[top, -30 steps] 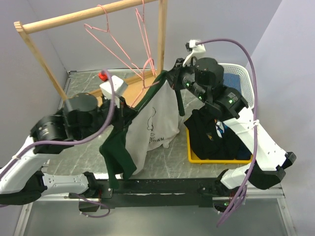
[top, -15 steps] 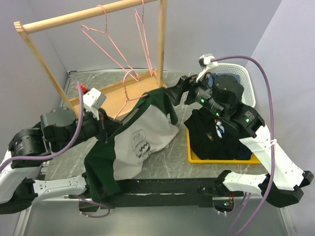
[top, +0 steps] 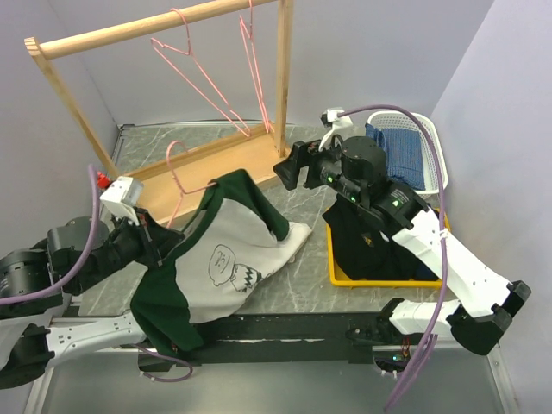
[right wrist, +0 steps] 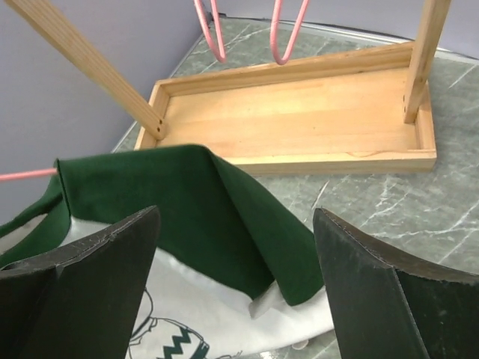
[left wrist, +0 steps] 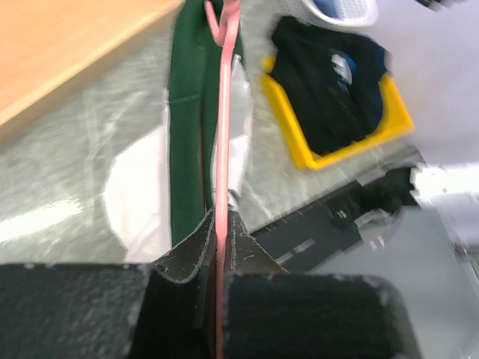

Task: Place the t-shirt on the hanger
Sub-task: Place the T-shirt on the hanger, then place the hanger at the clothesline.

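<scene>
The cream-white t-shirt (top: 233,250) with dark green sleeves hangs from the hanger above the table, printed chest facing up. The pink wire hanger (top: 177,168) sticks out of its collar, hook pointing to the rear. My left gripper (top: 162,241) is at the shirt's left edge, shut on the hanger wire (left wrist: 224,149), which runs straight between its pads (left wrist: 247,254). My right gripper (top: 285,170) hovers open above the shirt's upper green sleeve (right wrist: 187,202), holding nothing. The rest of the hanger is hidden under the cloth.
A wooden rack (top: 155,30) with its tray base (right wrist: 299,127) stands behind, with two more pink hangers (top: 207,82) on its bar. At the right, a yellow tray (top: 341,276) holds dark clothes (top: 371,246). A white basket (top: 431,147) holds blue checked cloth (top: 398,151).
My right gripper opened, let go of the green shoulder and moved down. The left arm moved down and left with the hanger, and the shirt sank a little, still hanging in the air.
</scene>
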`<move>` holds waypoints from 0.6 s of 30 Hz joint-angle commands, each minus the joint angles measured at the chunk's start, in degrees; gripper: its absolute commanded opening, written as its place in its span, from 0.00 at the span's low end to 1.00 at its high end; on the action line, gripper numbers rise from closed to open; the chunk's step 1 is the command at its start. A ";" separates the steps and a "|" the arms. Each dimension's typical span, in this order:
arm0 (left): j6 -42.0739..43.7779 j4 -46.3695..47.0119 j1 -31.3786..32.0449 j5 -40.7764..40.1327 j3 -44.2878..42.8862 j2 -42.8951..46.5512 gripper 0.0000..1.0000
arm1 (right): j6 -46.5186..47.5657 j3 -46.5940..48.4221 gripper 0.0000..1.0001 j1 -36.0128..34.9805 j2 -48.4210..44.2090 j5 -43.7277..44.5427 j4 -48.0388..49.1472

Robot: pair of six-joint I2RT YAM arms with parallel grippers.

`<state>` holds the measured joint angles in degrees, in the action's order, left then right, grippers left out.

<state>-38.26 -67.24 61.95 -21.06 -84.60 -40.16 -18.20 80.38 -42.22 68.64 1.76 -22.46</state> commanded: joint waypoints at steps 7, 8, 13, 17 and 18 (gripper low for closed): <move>-13.15 -9.48 0.01 -29.46 -6.36 -9.84 0.01 | -4.38 -7.41 0.90 0.91 -1.49 -1.58 8.56; -13.24 -9.57 0.01 -30.70 -7.15 -11.07 0.01 | -4.74 -8.39 0.90 0.91 -1.67 -1.58 9.09; -4.12 -0.37 -7.43 -26.71 -5.58 -17.49 0.01 | -6.32 -12.17 0.89 0.91 -2.55 -3.78 10.68; 7.47 11.68 -22.72 -17.63 -2.76 -16.35 0.01 | -7.20 -13.93 0.89 0.82 -3.34 -4.83 11.38; 8.72 12.48 -24.23 -17.00 -3.38 -16.61 0.01 | -7.38 -14.28 0.89 0.82 -3.77 -5.10 11.56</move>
<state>-40.01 -66.92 45.89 -42.37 -86.89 -58.85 -24.10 66.92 -41.71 68.07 -1.63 -15.38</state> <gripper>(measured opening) 0.051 0.895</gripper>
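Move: My left hand grips the loaded hanger; the bare left stretch of the rack's rail lies about 26 cm ahead, 10 cm left and 15 cm above it. The nearer empty hanger is some 31 cm ahead, 2 cm right and 5 cm up; the wooden tray, 30 cm ahead, straight on, 35 cm below. From my open right hand that rail stretch is roughly 9 cm ahead, 27 cm left and 14 cm up, the t-shirt about 8 cm back, 10 cm left and 16 cm down. Fingers still shut on the pink hanger, I carry the t-shirt with my left hand forward towards the rack, first bearing a little left, then mostly ahead for about 11 cm in all, sinking slightly. The wrist swings counter-clockwise some 35 degrees as its left side rises. My right hand, empty and wide open, lowers about 8 cm, tipping slightly down. ##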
